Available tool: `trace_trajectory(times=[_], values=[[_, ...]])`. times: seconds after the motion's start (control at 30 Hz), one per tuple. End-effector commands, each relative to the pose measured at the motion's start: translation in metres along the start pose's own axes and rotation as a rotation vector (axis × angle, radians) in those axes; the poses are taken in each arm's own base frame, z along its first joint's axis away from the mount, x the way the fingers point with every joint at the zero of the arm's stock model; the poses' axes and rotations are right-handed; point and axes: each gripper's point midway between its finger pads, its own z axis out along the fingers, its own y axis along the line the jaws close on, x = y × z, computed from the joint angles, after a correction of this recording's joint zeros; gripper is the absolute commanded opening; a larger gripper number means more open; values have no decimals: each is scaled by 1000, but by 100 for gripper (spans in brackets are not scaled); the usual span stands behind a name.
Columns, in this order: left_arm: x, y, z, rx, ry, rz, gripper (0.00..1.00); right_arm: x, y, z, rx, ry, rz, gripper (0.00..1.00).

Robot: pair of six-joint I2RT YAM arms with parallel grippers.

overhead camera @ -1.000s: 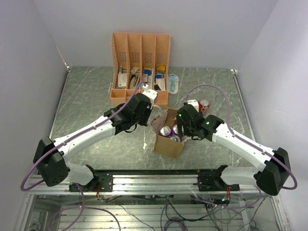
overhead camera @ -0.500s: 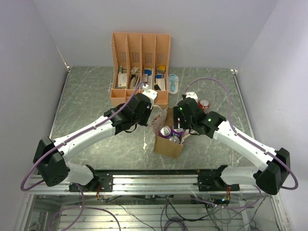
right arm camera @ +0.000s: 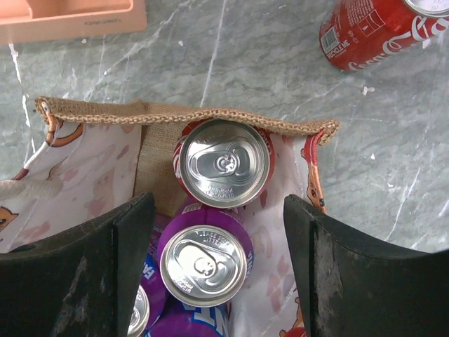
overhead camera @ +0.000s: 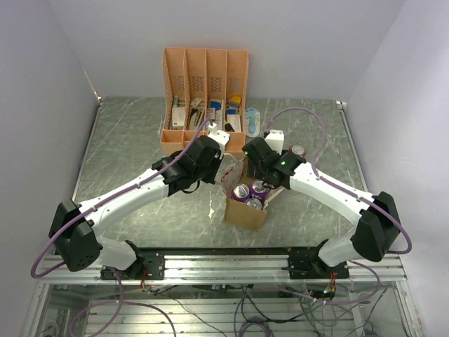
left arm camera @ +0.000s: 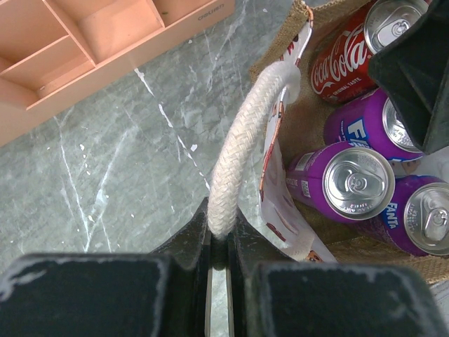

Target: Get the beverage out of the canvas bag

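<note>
The tan canvas bag (overhead camera: 245,214) stands open at the table's middle front. It holds several purple Fanta cans (right arm camera: 205,265) and one red Coca-Cola can (right arm camera: 223,163) against the far rim (right arm camera: 175,112). My left gripper (left arm camera: 221,232) is shut on the bag's whitish rope handle (left arm camera: 245,140) and holds it out to the bag's left; the gripper also shows in the top view (overhead camera: 219,163). My right gripper (right arm camera: 216,203) is open above the bag's mouth, with its fingers either side of the red can and a purple can, touching neither. It also shows in the top view (overhead camera: 258,177).
A second red Coca-Cola can (right arm camera: 379,28) lies on the table just right of the bag, seen in the top view (overhead camera: 297,150). The salmon-pink slotted organizer (overhead camera: 205,98) stands behind, with a white-blue item (overhead camera: 252,121) at its right.
My right gripper has moved left and away from me, from the bag's right side to above its far end. The left gripper still holds the handle, unmoved.
</note>
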Motion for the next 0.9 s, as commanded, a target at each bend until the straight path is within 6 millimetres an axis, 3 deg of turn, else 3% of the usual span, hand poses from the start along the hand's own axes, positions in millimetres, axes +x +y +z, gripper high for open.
trace_trajectory(times=[0.0,0.23,0.37,0.5,0.7,0.87], values=[[-16,5,-4,-14,-30,5,7,-5,-9,9,62,-39,64,74],[-16,7,-4,-21,-33,5,7,0,-8,32,74,-3,122,75],[-14,6,-3,-19,-22,8,7,6,-18,40,169,29,173,75],[-15,6,-3,-20,-27,7,7,18,-23,47,228,64,181,75],[-14,5,-2,-16,-22,7,7,35,-15,57,202,109,196,73],[-14,7,-3,-23,-22,9,7,29,-21,59,228,78,207,68]])
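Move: The Coke can still standing in the canvas bag is about 2 cm ahead of the right hand, 1 cm to its right and some 8 cm down. The nearest Fanta can is roughly 3 cm back and straight below; a second is about 4 cm back and 6 cm left. The Coke can already outside stands some 8 cm ahead and 12 cm right. From the left hand, the bagged Coke is about 1 cm ahead, 13 cm right and well below. Forward about 2 cm first, then straight down some 5.5 cm: the right hand sinks into the bag with its open fingers going down on either side of the Coke can, just inside the far burlap rim, while turning clockwise about 15 degrees and slowing to a near stop. The fingers stay open around the can's upper part. The left hand stays put and keeps the rope handle pinched. ##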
